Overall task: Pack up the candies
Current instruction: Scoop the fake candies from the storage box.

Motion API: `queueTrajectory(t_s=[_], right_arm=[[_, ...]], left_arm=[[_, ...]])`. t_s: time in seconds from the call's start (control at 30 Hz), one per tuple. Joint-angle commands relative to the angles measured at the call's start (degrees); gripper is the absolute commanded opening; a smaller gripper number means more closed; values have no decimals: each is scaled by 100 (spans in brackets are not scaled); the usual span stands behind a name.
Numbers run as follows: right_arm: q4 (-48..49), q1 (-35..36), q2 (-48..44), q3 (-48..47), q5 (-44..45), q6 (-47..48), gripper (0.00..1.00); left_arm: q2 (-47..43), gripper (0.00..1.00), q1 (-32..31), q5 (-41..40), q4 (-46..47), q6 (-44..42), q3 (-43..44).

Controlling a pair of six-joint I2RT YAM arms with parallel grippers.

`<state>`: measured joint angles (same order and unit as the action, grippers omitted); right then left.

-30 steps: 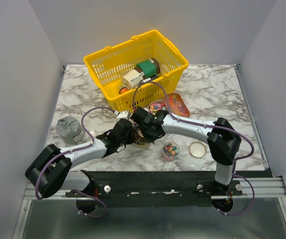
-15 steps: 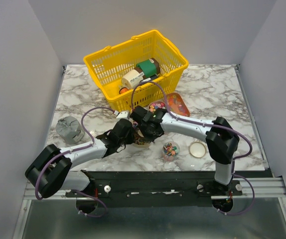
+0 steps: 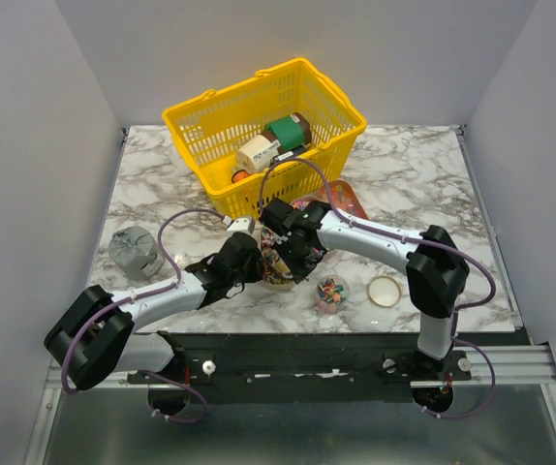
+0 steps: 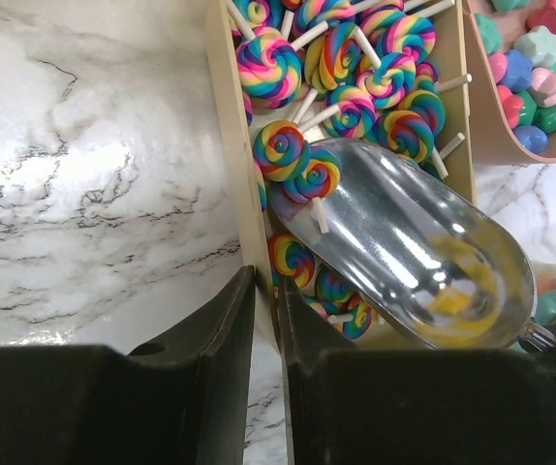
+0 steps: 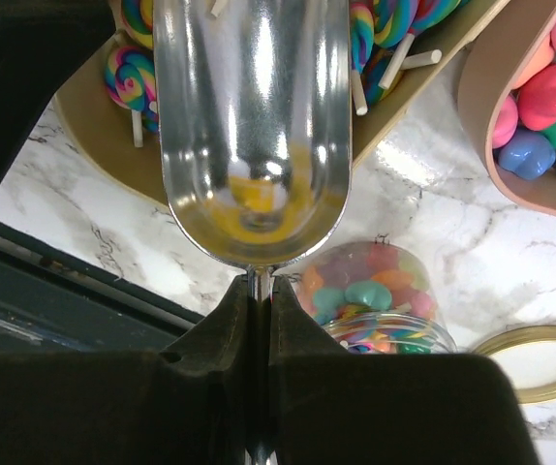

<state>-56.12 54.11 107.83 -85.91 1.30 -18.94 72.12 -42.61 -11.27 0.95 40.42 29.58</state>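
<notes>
The candies here are rainbow swirl lollipops [image 4: 355, 68] heaped in a tan tray [image 4: 222, 145], and star and heart sweets [image 5: 549, 107] in a second tray [image 4: 481, 136]. My right gripper [image 5: 259, 291] is shut on the handle of a metal scoop [image 5: 254, 116]. The scoop's mouth lies in the lollipop tray, with two lollipops [image 4: 297, 165] at its lip. My left gripper [image 4: 266, 291] straddles that tray's near wall, jaws slightly apart, a thin gap beside the wall. A clear jar [image 5: 380, 300] partly filled with mixed sweets stands beside the tray.
The jar's gold-rimmed lid [image 3: 385, 290] lies to the jar's right. A yellow basket [image 3: 263, 126] holding bottles and cans stands at the back, close behind the trays. A grey crumpled object [image 3: 135, 250] sits at the left. Both arms meet over the lollipop tray [image 3: 276, 266].
My left jaws have parted a little from the tray wall. The right arm has shifted the scoop slightly, and lollipops now show between the two grippers from above.
</notes>
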Motion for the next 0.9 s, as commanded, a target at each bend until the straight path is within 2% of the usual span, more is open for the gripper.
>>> queueTrajectory(t_s=[0.0,0.13,0.3,0.6,0.87], right_arm=[[-270,-85,255,-216,-95,-126,1],[83,-93,651,-365,-34,-531,1],[399,-85,897,-340,537,-1032,1],[1628,-102,678,645,1364,-1463,1],[2060,-102,844,549,1610,-1385,1]], left_arm=[[-128,21,-10,54,2,44,-31],[-58,10,-10,212,98,88,-67],[-40,0,-2,344,186,115,-111],[-84,0,-19,503,300,176,-216],[-75,0,-19,564,371,185,-251]])
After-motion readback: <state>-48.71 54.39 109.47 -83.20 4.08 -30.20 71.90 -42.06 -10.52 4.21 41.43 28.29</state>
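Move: The right hand holds the scoop by its handle. The middle of the lollipop tray lies about 7 cm ahead of this hand, 4 cm to its left and 5 cm below. The clear storage box stands level with the hand, roughly 7 cm to its right; the star-candy tray is some 13 cm ahead and 3 cm right. The left hand straddles the lollipop tray's left wall, the tray's middle 4 cm ahead, 4 cm right and 3 cm lower. Down, left and a little forward, some 3 cm in all, the right hand takes the held scoop deeper into the lollipop tray, turning it about 10 degrees clockwise and then nearly stopping. Meanwhile the left hand stays in place and closes its slightly open fingers, pinching the tray's left wall. ##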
